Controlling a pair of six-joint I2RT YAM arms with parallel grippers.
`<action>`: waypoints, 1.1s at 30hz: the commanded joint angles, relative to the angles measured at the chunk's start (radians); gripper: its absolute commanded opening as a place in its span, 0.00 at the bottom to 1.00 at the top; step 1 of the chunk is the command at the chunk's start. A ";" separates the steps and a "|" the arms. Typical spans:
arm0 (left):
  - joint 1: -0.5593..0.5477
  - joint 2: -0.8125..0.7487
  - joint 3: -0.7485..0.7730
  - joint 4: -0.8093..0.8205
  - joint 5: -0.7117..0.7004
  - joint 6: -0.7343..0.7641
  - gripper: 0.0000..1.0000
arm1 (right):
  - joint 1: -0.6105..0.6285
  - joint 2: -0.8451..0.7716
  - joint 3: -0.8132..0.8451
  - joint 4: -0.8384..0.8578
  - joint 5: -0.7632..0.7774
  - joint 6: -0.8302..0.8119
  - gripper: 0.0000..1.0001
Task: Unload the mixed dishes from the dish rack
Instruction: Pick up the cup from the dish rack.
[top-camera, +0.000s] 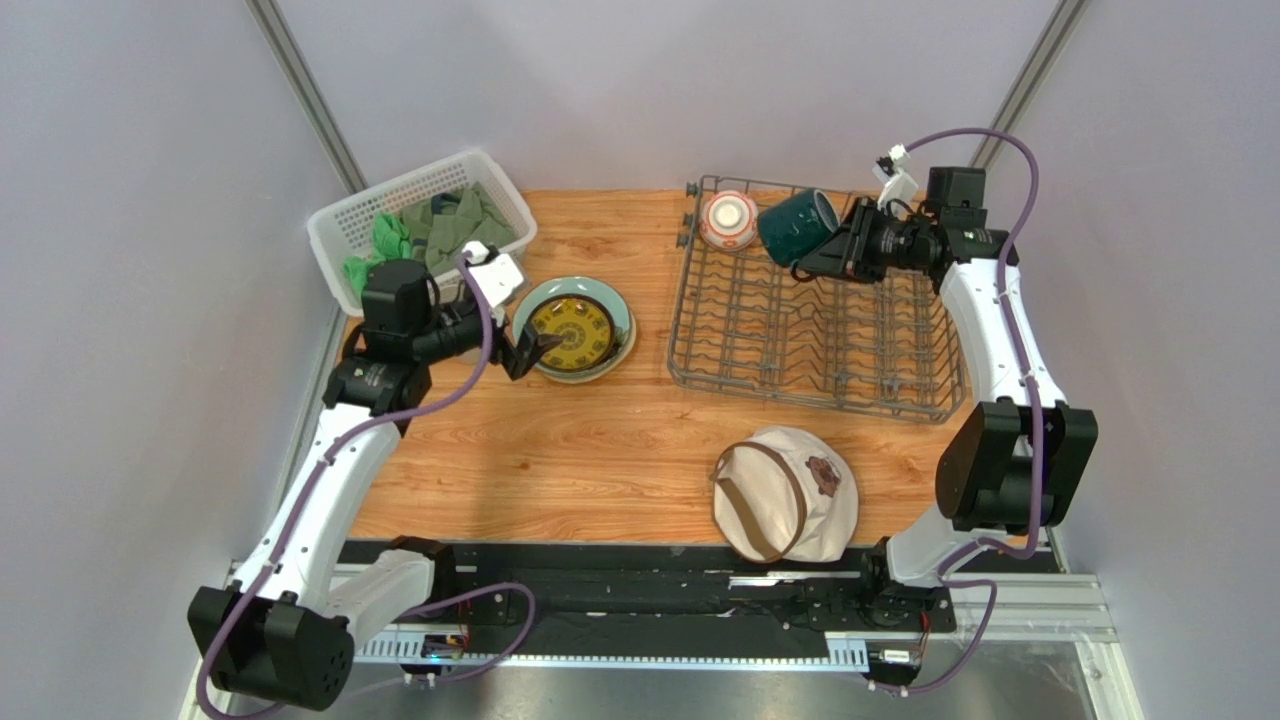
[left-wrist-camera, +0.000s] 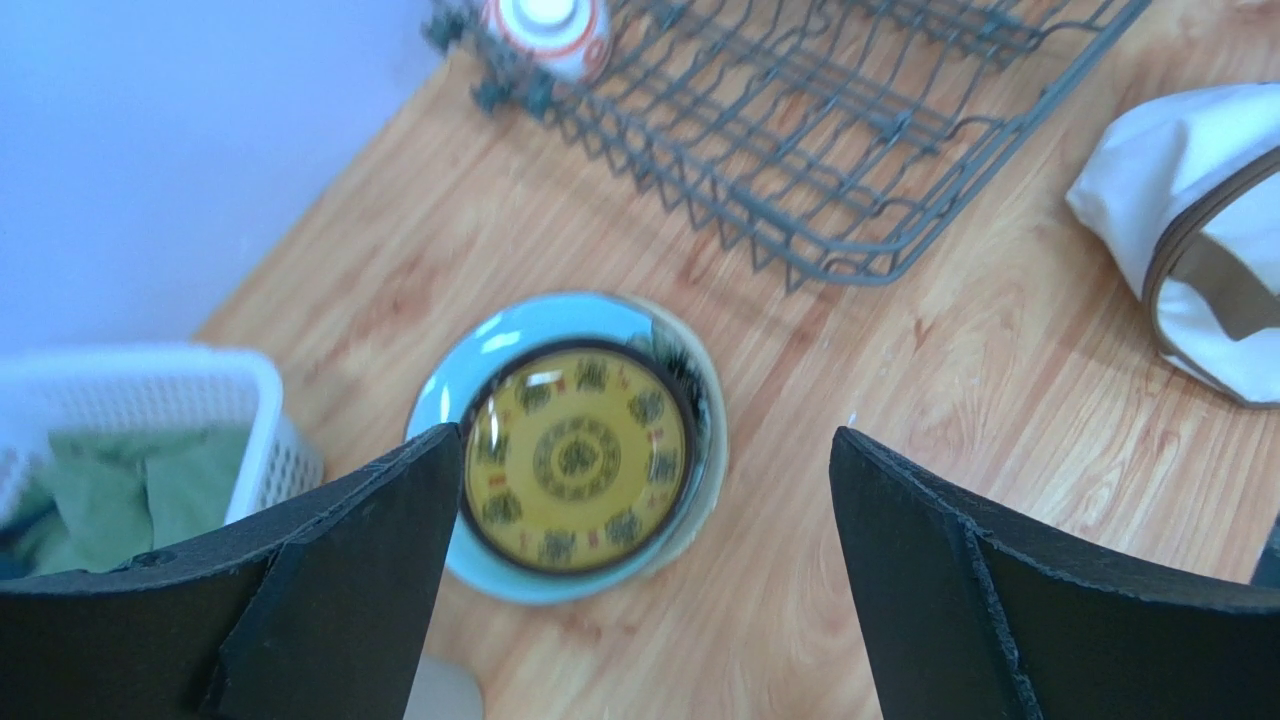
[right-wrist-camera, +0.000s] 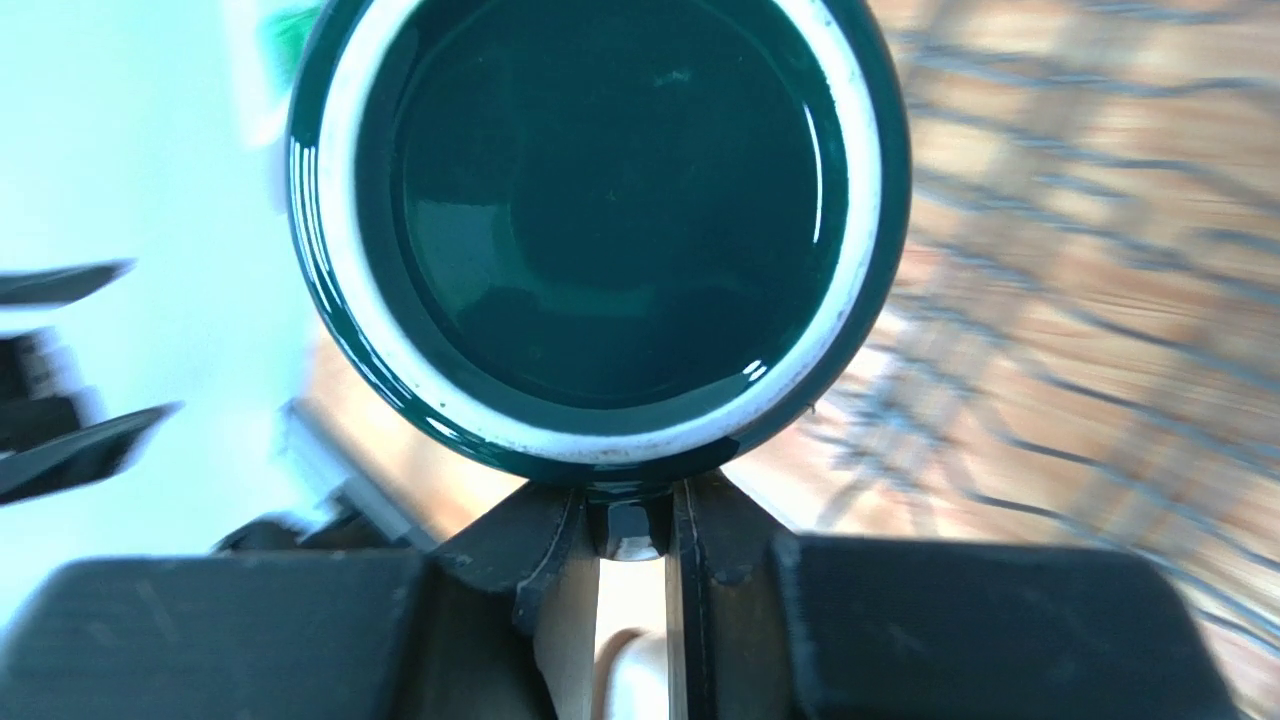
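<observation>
The dark grey wire dish rack stands at the back right of the table. A red-orange-and-white bowl sits upside down in its back left corner, also visible in the left wrist view. My right gripper is shut on the handle of the dark green mug, held tilted above the rack's back edge; the mug's base faces the right wrist camera. The small yellow-patterned plate lies on the pale green plate left of the rack. My left gripper hangs open high above them, holding nothing.
A white lattice basket with green cloths stands at the back left, close behind the left arm. A round beige hat with a brown strap lies near the front edge, below the rack. Grey walls close in on both sides.
</observation>
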 joint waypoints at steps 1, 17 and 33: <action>-0.087 -0.040 -0.064 0.306 0.002 -0.040 0.99 | 0.017 -0.027 0.021 0.099 -0.319 0.060 0.00; -0.284 0.090 -0.095 0.680 -0.098 -0.091 0.98 | 0.194 -0.020 -0.098 0.228 -0.614 0.109 0.00; -0.379 0.201 -0.115 0.889 -0.175 -0.098 0.95 | 0.308 0.031 -0.093 0.159 -0.729 0.031 0.00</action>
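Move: The cup is already in the right gripper, its middle about 4 cm ahead and 4 cm left of that hand; the open left gripper it is going to is some 38 cm to the left, 10 cm back and about level in height. From the left hand, the cup is roughly 35 cm right and 14 cm ahead, level. The plate stack lies 11 cm ahead, 5 cm right and 26 cm below the left hand; the bowl is about 15 cm ahead, 9 cm left and 19 cm below the right. Bring the held cup across towards the left gripper: carry it some 14 cm left and 11 cm back, rising slightly, while swinging the right wrist about 40 degrees counter-clockwise and rolling its left side up, with the pinch on the handle kept. Meanwhile, move the wide-open left gripper about 13 cm right and a little up towards the cup, tilting its fingers upward. ##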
